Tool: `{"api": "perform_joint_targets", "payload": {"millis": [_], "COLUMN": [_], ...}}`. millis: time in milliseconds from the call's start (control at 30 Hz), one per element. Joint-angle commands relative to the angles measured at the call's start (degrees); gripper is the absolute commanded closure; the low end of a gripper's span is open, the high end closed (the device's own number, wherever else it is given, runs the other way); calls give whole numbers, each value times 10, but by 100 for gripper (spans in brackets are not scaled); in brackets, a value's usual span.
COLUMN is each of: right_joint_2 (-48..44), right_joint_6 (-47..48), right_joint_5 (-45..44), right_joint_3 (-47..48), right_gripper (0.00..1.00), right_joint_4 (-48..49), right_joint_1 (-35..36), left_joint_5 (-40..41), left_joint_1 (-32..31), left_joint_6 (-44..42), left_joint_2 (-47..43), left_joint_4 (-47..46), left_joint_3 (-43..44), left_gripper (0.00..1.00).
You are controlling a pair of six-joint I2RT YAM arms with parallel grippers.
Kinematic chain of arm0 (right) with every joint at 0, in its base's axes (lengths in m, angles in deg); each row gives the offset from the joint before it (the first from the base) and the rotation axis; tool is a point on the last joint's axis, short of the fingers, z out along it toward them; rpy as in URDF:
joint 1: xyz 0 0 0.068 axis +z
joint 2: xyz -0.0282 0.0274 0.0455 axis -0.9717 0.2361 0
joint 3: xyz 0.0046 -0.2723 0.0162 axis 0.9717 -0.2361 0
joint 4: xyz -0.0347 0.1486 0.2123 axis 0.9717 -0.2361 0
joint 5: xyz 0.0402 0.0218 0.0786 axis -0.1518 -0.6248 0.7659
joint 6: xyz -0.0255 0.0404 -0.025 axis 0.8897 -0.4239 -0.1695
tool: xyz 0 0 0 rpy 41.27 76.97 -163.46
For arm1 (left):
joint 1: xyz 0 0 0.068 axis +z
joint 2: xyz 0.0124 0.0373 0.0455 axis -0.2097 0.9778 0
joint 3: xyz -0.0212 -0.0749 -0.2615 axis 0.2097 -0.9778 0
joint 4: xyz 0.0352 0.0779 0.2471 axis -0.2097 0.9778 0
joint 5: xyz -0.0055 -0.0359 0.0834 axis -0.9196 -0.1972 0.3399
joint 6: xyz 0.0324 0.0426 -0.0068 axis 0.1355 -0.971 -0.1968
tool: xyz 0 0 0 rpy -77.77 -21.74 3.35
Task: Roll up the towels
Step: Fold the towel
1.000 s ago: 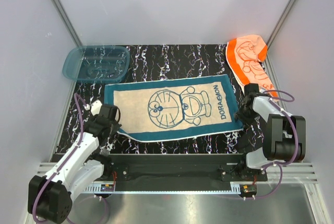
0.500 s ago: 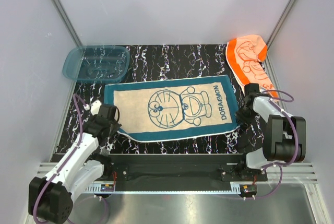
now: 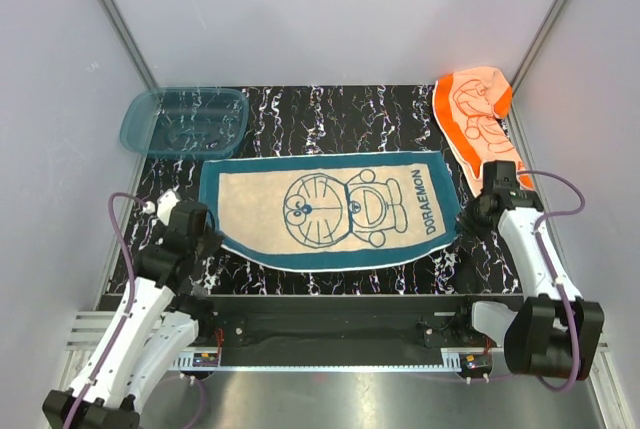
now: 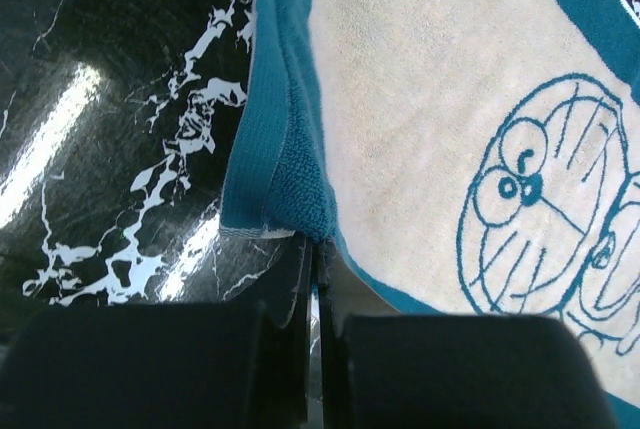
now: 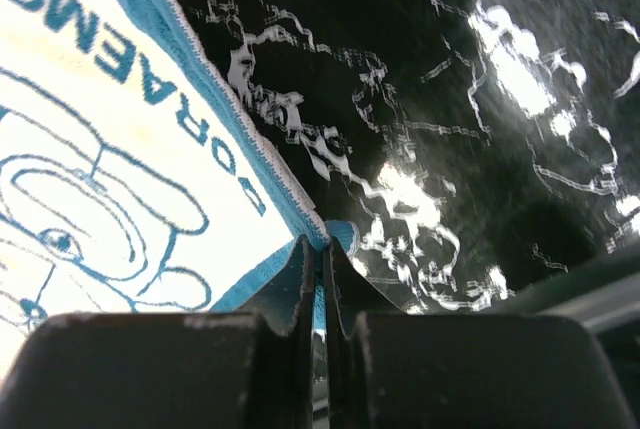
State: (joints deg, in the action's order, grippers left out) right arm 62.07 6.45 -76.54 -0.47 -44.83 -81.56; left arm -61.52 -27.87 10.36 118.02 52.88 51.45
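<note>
The teal-blue towel (image 3: pixel 325 211) with its cream cartoon panel lies spread across the middle of the black marbled table. My left gripper (image 3: pixel 207 240) is shut on its near-left corner; in the left wrist view the teal hem (image 4: pixel 285 174) bunches at the closed tips (image 4: pixel 315 252). My right gripper (image 3: pixel 463 225) is shut on the near-right corner, and the right wrist view shows the teal edge (image 5: pixel 340 234) pinched between the tips (image 5: pixel 322 252). The orange towel (image 3: pixel 478 117) lies crumpled at the far right, against the wall.
A translucent blue plastic tub (image 3: pixel 185 121) stands at the far left of the table. White enclosure walls rise close on both sides. The black base rail (image 3: pixel 330 319) runs along the near edge between the arms.
My right gripper has shut on the teal towel's near-right corner. Both grippers have risen, and the towel's near edge now sags between them.
</note>
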Motion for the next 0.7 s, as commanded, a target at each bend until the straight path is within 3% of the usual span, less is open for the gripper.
{"api": "perform_joint_targets", "payload": {"millis": [0,267,433,667], "right_joint_2": [-54,-120,-37,106], "right_joint_6": [-14,-15,9,25], "right_joint_5": [17,37,61,70], "right_joint_3": [18,39,84,184], "right_gripper": [100,100,100,100], "right_joint_4": [-59,-110,-74,-28], "right_joint_1": [-1,-5,-5,-5], "left_joint_5": [-23,-36,-31,-66], "left_joint_1": [3,3,13,74], "left_joint_6": [20,3,-64,-146], "left_joint_2": [-29,-35,15,191], "left_joint_4": [45,78,40,-44], "left_joint_3": [26,64,96,160], "left_gripper": [100,100,100,100]}}
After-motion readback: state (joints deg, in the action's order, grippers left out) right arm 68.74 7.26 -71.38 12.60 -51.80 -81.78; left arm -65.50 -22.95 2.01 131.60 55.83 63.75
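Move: Near the table's front, both hands already hold the outspread Doraemon towel's near corners, lifted some 8 to 10 cm. From the left hand, the far-left corner lies about 31 cm ahead, 10 cm left and 10 cm below, with the blue tub around 44 cm ahead and 18 cm left. From the right hand, the far-right corner is some 29 cm straight ahead and 8 cm below; the orange towel's middle is about 36 cm ahead and 15 cm right. Keeping both near corners pinched in shut fingers, the two hands first draw back, the left about 2 cm and the right about 3, rising as they go. Then both turn round and swing forward with growing speed towards the far corners, ending roughly 2.5 cm ahead of and 3 to 4 cm above where they began; the wrists barely tilt. ##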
